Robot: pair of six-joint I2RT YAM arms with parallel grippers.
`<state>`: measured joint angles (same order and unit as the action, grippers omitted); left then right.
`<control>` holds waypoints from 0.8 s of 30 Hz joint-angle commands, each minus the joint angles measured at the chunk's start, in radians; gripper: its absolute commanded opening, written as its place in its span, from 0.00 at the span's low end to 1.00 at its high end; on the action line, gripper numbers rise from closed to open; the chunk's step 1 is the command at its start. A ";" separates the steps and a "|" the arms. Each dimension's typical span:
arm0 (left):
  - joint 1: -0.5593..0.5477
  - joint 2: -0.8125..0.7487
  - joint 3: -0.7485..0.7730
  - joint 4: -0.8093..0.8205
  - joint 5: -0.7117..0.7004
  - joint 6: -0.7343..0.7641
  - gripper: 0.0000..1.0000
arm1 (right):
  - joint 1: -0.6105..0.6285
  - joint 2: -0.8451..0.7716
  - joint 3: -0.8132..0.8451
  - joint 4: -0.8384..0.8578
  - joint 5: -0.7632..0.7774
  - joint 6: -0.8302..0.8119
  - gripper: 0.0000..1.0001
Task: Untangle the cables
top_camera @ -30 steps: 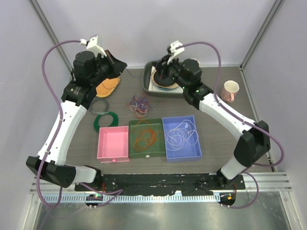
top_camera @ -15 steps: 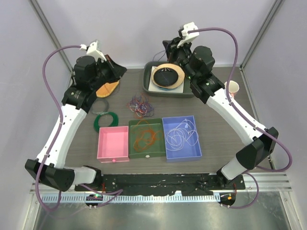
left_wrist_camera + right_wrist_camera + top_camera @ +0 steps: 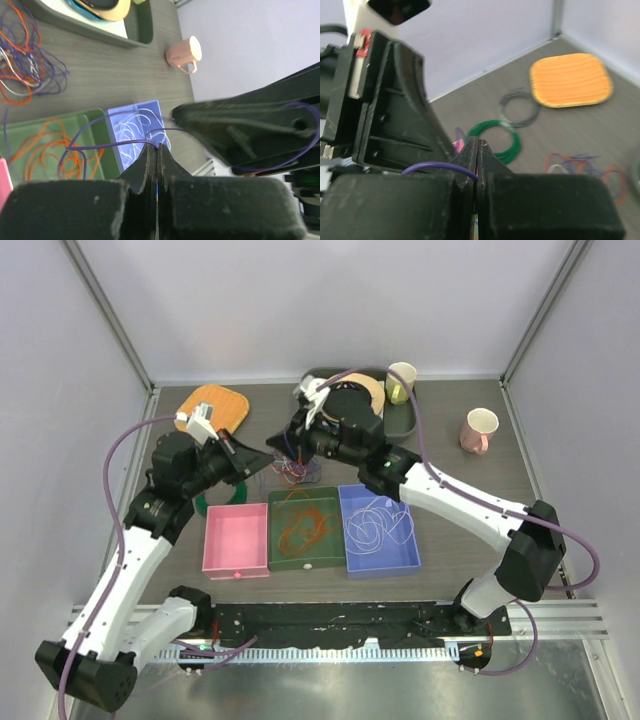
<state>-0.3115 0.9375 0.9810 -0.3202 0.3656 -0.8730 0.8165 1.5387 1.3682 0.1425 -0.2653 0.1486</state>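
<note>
The cables lie in a tangle (image 3: 294, 469) of orange, dark purple and white strands on the table behind the bins; the same tangle (image 3: 26, 75) fills the upper left of the left wrist view. A dark purple cable (image 3: 107, 145) hangs in the air, free of it. My left gripper (image 3: 262, 454) is shut on this strand at its tips (image 3: 157, 146). My right gripper (image 3: 280, 443) faces it almost tip to tip and is shut on a purple strand (image 3: 440, 168) at its own tips (image 3: 477, 143). Both hang well above the tangle's left side.
Three bins stand in a row: pink (image 3: 236, 538), green (image 3: 278, 558) holding orange cable, blue (image 3: 412, 550) holding white cable. A green coil (image 3: 501, 134), a dark grey coil (image 3: 520, 107) and an orange board (image 3: 213, 407) lie left. A tray (image 3: 404, 423) and two cups (image 3: 401, 382) (image 3: 479, 430) sit behind.
Both arms have swung in from the back, the left from over the orange board and the right from over the tray, and now meet above the tangle with purple strand pinched.
</note>
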 commanded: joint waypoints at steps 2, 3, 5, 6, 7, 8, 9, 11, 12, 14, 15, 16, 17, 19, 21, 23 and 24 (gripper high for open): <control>-0.001 -0.152 -0.039 -0.086 0.041 -0.119 0.00 | 0.076 -0.008 -0.084 0.187 -0.048 0.084 0.01; -0.001 -0.172 -0.039 -0.165 0.023 -0.129 0.00 | 0.082 0.004 -0.092 0.212 -0.049 0.091 0.01; -0.001 -0.219 -0.018 -0.239 -0.040 -0.124 0.00 | 0.102 0.021 -0.100 0.219 -0.048 0.101 0.01; -0.001 -0.232 -0.009 -0.285 -0.059 -0.121 0.00 | 0.110 0.038 -0.101 0.233 -0.048 0.101 0.01; -0.001 -0.252 -0.004 -0.308 -0.077 -0.116 0.00 | 0.128 0.047 -0.106 0.244 -0.040 0.103 0.01; -0.001 -0.258 -0.001 -0.334 -0.120 -0.115 0.00 | 0.134 0.055 -0.110 0.255 -0.031 0.105 0.01; 0.000 -0.266 -0.008 -0.373 -0.138 -0.124 0.00 | 0.144 0.067 -0.113 0.273 -0.011 0.105 0.01; 0.000 -0.279 -0.066 -0.370 -0.158 -0.145 0.00 | 0.159 0.098 -0.115 0.295 0.017 0.109 0.01; 0.000 -0.284 -0.089 -0.347 -0.165 -0.168 0.00 | 0.164 0.109 -0.116 0.328 0.043 0.112 0.01; -0.001 -0.276 -0.139 -0.341 -0.181 -0.185 0.00 | 0.179 0.151 -0.113 0.356 0.060 0.117 0.01; -0.001 -0.270 -0.148 -0.353 -0.221 -0.185 0.00 | 0.182 0.167 -0.104 0.350 0.060 0.117 0.01; -0.001 -0.266 -0.162 -0.367 -0.250 -0.188 0.00 | 0.187 0.201 -0.081 0.341 0.073 0.117 0.01; -0.001 -0.260 -0.168 -0.396 -0.279 -0.189 0.00 | 0.193 0.213 -0.071 0.318 0.081 0.111 0.01; 0.000 -0.256 -0.189 -0.424 -0.388 -0.195 0.00 | 0.199 0.251 -0.061 0.316 0.121 0.111 0.01; -0.001 -0.253 -0.202 -0.463 -0.497 -0.202 0.00 | 0.210 0.274 -0.060 0.325 0.139 0.111 0.01; -0.001 -0.250 -0.223 -0.482 -0.556 -0.205 0.00 | 0.223 0.319 -0.047 0.312 0.143 0.115 0.01; -0.001 -0.250 -0.232 -0.484 -0.589 -0.210 0.00 | 0.227 0.334 -0.031 0.302 0.140 0.117 0.01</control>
<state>-0.3122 0.6960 0.7647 -0.7544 -0.0219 -1.0615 1.0252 1.8347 1.2675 0.4133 -0.1696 0.2516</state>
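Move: Both grippers already hold the purple cable, high above the table. The pink box it is being taken to lies about 7 cm back, 9 cm left and roughly 28 cm below the left gripper; from the right gripper, about 10 cm back, 12 cm left and 32 cm down. At the same depth below the left gripper, the green box is about 5 cm back and 8 cm right, the green coil about 5 cm ahead and 14 cm left, and the remaining tangle some 13 cm ahead and 4 cm right. Bring both grippers back about 5 cm, drifting left, then lower them together towards the pink box, the left coming down some 12 cm and the right some 14 cm, and ending 8 to 10 cm farther left. Tip the left fingers down and turn them counter-clockwise, about 25 degrees each. Keep both grippers shut on the purple cable. ##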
